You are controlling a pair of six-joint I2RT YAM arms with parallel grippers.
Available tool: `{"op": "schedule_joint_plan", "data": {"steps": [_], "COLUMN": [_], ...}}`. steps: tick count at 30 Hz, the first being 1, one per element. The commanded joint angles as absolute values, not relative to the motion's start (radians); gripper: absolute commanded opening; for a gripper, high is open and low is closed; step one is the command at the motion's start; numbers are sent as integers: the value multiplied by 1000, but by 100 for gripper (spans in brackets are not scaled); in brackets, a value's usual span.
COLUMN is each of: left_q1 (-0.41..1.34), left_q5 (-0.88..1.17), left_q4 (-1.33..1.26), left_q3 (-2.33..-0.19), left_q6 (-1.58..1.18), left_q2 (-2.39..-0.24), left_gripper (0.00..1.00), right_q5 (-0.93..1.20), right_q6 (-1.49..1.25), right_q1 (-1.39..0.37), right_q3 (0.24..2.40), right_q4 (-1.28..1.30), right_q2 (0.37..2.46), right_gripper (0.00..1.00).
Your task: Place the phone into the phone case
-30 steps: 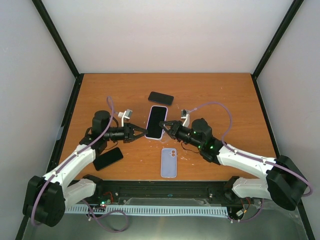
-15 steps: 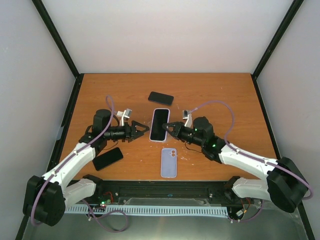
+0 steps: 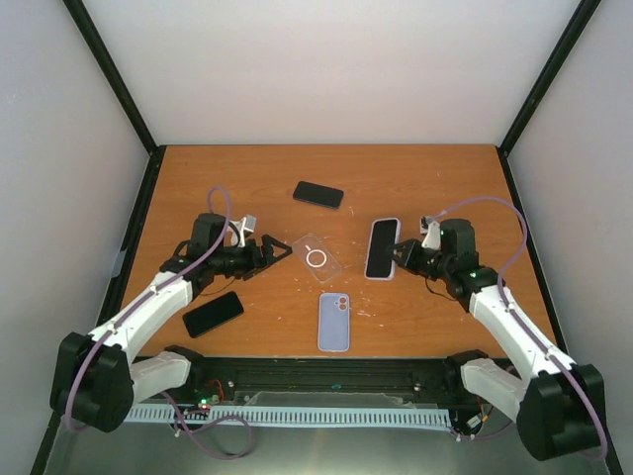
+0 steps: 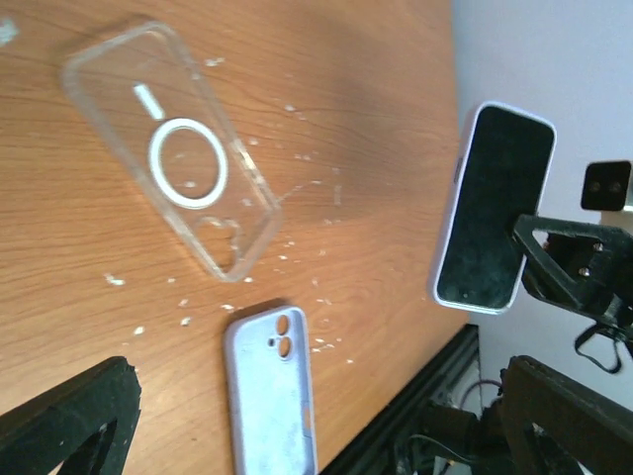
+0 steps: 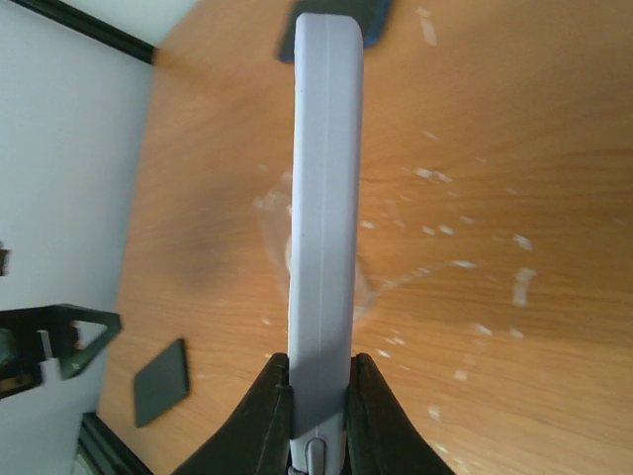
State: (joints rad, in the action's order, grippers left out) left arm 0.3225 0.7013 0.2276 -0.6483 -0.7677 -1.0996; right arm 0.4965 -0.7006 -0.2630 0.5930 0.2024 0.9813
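Note:
My right gripper (image 3: 400,253) is shut on the right long side of a phone (image 3: 382,248) with a black screen and a lavender rim, held above the table right of centre. In the right wrist view the phone (image 5: 318,198) shows edge-on between the fingers. A clear phone case (image 3: 316,257) with a white ring lies flat mid-table. My left gripper (image 3: 280,253) stands open just left of it, holding nothing. A lavender phone case (image 3: 334,322) lies inside up near the front edge; it also shows in the left wrist view (image 4: 272,396).
One black phone (image 3: 317,194) lies behind the clear case. Another black phone (image 3: 213,314) lies at the front left beside my left arm. White flecks dot the wooden table (image 3: 435,188). A black rail (image 3: 326,368) runs along the front edge.
My left gripper has opened. The right gripper has carried the phone off to the right. The clear case now lies alone on the table between them.

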Motion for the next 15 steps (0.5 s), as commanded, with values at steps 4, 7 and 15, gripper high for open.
{"op": "schedule_joint_plan", "data": {"steps": [4,7,15], "left_q1": [297,278,245], "left_q5": [551,536,474], "left_q4": [270,258,290], "left_q3": [-664,-648,-636], "left_q6": [-802,-830,-825], "left_q2": [-1142,-1146,-1167], "left_gripper": [100,99,99], "right_q5": [717,715,653], "right_q6": [-480,-456,-408], "right_q1": [-80,-36,27], "right_q3": [646,658,667], "right_q4": [359,360,369], "right_q2": [1160,1224,1339], "right_gripper": [3,4,10]}}
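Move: The right hand holds the phone in its lilac case; bare table for it lies about 15 cm below and 4 cm right, roughly 1 cm ahead. From that hand the clear case is 19 cm left and 7 ahead, the empty lilac case 14 left and 11 back. From the open left hand the clear case lies some 8 cm right, 7 ahead and 15 below, the empty lilac case 12 right and 11 back. Right hand lowers the cased phone 9 cm, easing 6 cm right; the open left moves left, down and forward. ##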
